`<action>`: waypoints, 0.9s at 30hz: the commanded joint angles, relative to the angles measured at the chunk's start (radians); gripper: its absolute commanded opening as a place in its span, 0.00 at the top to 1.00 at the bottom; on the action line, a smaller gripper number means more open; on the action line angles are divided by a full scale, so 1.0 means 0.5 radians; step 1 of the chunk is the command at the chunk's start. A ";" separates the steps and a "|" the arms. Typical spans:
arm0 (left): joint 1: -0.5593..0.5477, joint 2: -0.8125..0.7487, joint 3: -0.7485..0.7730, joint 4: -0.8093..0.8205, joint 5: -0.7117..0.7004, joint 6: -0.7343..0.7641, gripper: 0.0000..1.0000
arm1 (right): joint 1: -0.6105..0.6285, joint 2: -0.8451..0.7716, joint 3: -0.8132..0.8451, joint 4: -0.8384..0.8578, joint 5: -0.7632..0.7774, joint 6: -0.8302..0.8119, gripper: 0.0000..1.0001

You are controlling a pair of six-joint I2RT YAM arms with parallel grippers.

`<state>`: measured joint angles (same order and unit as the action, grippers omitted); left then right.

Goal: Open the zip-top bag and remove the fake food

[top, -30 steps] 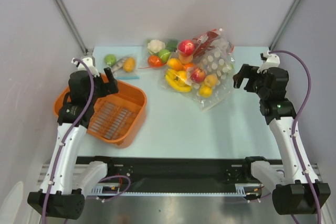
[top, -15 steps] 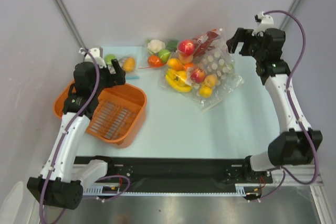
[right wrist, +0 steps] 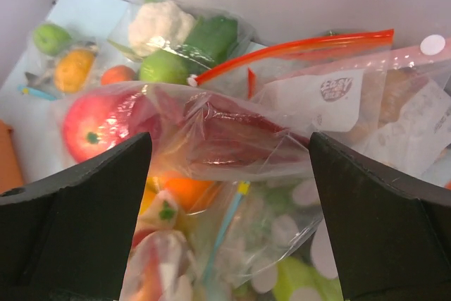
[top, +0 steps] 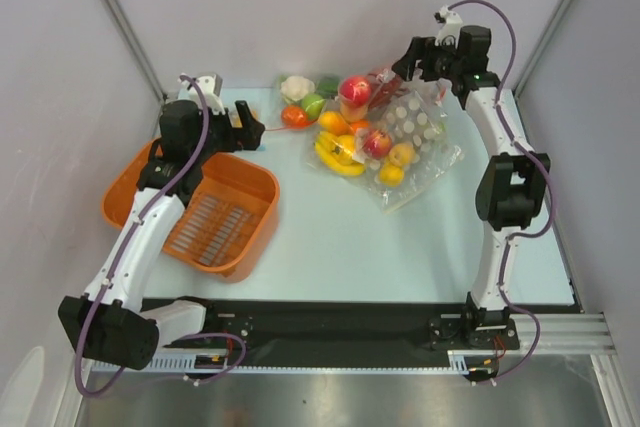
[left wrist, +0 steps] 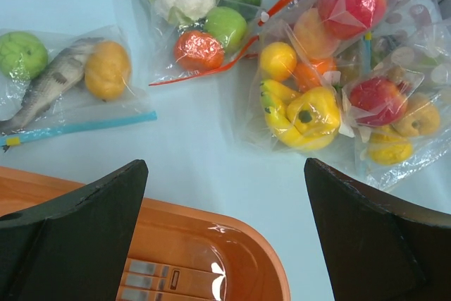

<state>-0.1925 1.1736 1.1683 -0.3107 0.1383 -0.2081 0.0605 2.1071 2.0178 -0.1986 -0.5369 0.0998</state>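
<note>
The zip-top bag (top: pixel 415 137) lies crumpled at the back middle of the table, clear with pale dots; its orange-red zip strip (right wrist: pixel 296 51) runs along the far end. Inside it and the bags overlapping it is fake food: a red apple (top: pixel 354 88), a dark-red lobster (right wrist: pixel 232 135), a second apple (top: pixel 377 142) and small peach-orange fruits (top: pixel 401 154). My right gripper (top: pixel 413 57) hangs open well above the bag's far end, the lobster between its fingers in the right wrist view. My left gripper (top: pixel 245 130) is open and empty over the far rim of the orange basket (top: pixel 262 215), left of the bag.
A blue-zip bag (left wrist: pixel 63 82) with a fish, a green fruit and an orange fruit lies at back left. Another bag (left wrist: pixel 204 19) holds cauliflower and green fruits. Yellow bananas (top: pixel 338 155) press against the big bag's left side. The back wall stands close behind.
The right arm has swung from the table's right side up and back to hover over the bag's far end. The left arm has reached forward over the basket toward the bags.
</note>
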 commanded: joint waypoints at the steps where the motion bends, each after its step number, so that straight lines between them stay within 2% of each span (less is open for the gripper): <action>1: -0.008 -0.034 0.057 -0.020 0.027 0.039 0.00 | -0.001 0.117 0.222 0.057 -0.135 -0.058 0.00; 9: -0.008 -0.043 0.007 -0.060 -0.022 0.011 0.00 | -0.020 0.219 0.214 0.014 -0.365 -0.107 0.00; 15: -0.008 0.012 0.044 -0.029 0.049 -0.047 0.00 | -0.004 0.182 0.109 0.069 -0.148 -0.175 0.00; 23: -0.008 -0.095 -0.103 0.005 0.055 -0.105 0.00 | 0.054 0.170 0.036 0.100 -0.058 -0.040 0.00; 27: -0.008 -0.126 -0.125 -0.026 0.049 -0.099 0.00 | 0.106 0.118 0.045 0.103 0.110 0.045 0.00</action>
<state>-0.1925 1.1477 1.1114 -0.3428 0.1459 -0.2379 0.0761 2.2150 2.0418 -0.1738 -0.5411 0.0761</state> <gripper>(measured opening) 0.996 0.995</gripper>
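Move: The bag of dark-red food is about 3 cm ahead of the open right hand, 3 cm to its left and 7 cm below. The pomegranate is level ahead-wise, 10 cm left and 8 cm below; the red apple is 16 cm back, 4 cm left and 12 cm down. From the left hand, the red-food bag is roughly 26 cm ahead, 32 cm right and some 10 cm lower. Right hand, wide open, sinks about 5 cm towards the red-food bag; left dips some 2.5 cm, also open. ##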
